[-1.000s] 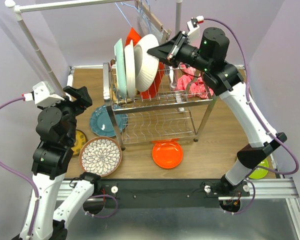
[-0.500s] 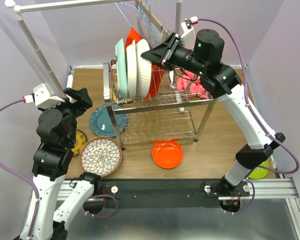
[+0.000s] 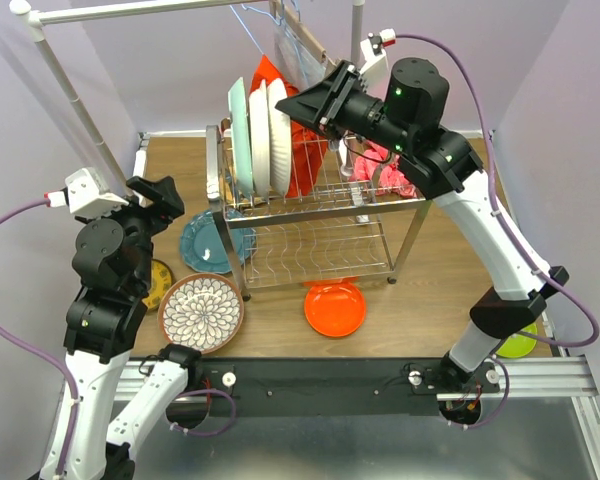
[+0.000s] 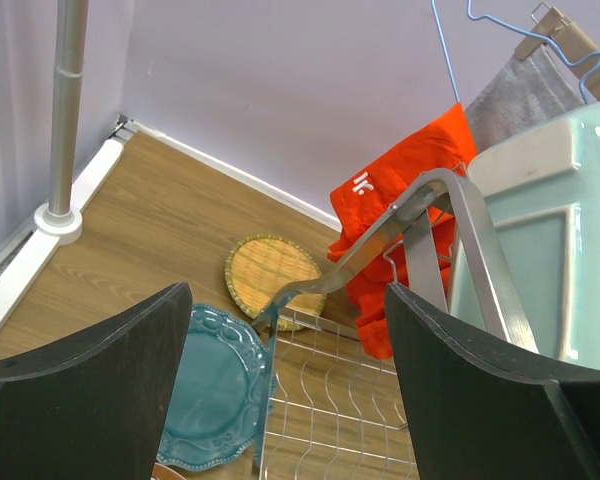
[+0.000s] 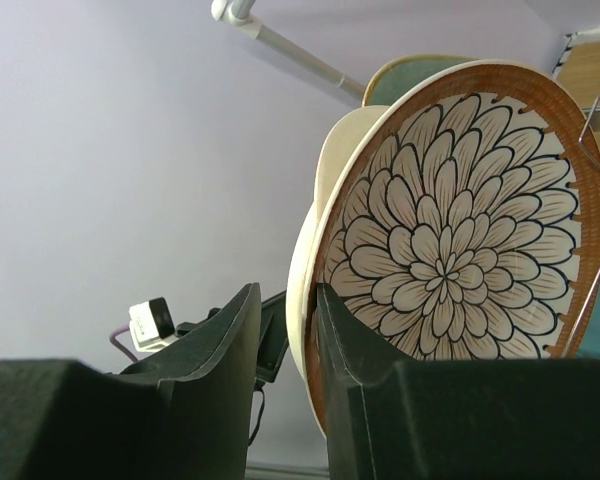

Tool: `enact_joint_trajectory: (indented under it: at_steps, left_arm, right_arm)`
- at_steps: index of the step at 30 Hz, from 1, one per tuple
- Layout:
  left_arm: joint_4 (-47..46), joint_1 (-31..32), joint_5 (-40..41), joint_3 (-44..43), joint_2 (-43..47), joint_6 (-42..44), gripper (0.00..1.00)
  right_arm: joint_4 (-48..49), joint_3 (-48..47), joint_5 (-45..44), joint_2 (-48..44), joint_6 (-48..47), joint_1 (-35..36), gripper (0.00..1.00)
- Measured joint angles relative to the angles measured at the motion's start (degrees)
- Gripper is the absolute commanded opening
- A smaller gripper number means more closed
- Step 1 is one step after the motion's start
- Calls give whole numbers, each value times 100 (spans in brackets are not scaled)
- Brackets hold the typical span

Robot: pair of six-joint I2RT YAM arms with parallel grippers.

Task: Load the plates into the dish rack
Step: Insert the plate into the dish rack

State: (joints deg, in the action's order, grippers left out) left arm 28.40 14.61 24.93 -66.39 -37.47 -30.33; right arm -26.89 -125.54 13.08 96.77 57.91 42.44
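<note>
Three plates stand on edge in the dish rack (image 3: 320, 205): mint (image 3: 240, 130), white (image 3: 259, 135) and a floral plate (image 3: 280, 140). My right gripper (image 3: 292, 103) straddles the floral plate's (image 5: 460, 230) top rim. Its jaws are open, with a gap between one finger and the rim, while the other finger lies against the patterned face. Left of the rack my left gripper (image 3: 165, 195) hangs wide open and holds nothing. On the table lie a teal plate (image 3: 208, 240), a second floral plate (image 3: 201, 312), an orange plate (image 3: 335, 308), a small yellow plate (image 3: 160, 280) and a lime green one (image 3: 520, 345).
A tan plate (image 4: 273, 272) lies behind the rack's left end. A red cloth (image 3: 270, 75) hangs behind the rack and a pink cloth (image 3: 385, 165) lies at its right. The white clothes rail (image 3: 70, 95) with hangers (image 3: 290, 30) spans the back.
My right gripper carried the floral plate leftward, stood it upright beside the white plate, and its jaws have parted. The left arm has not moved.
</note>
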Motion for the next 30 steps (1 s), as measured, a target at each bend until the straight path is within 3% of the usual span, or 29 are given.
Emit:
enact_joint_trajectory:
  at_steps: [15,19,30]
  left_arm:
    - [7,0,2,46,101,-4,87]
    - [9,0,2,44,94,2,87]
    - [42,0,0,-81,-138,31,87]
  right_arm:
    - [48,-155,-181,302,-103,199,35]
    - [72,-136,-195,343,-197,221,47]
    - [256,136,-195,151,-511,299,66]
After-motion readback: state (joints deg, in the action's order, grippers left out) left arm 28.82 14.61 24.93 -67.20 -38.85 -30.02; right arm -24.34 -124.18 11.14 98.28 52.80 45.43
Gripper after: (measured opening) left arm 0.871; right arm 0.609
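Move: The patterned plate stands on edge in the rack under the right fingertips, which sit at its upper rim; its middle is about 11 cm below that hand, 2 cm left and neither ahead nor back. The white plate stands about 3 cm left of it, and the pale green tray about 7 cm left, both level with it fore and aft. From the left hand, the patterned plate is roughly 12 cm ahead, 24 cm right, at about its height. The right hand eases left about 2.5 cm over the patterned plate's rim, sinking slightly, then opens its fingers wider. ##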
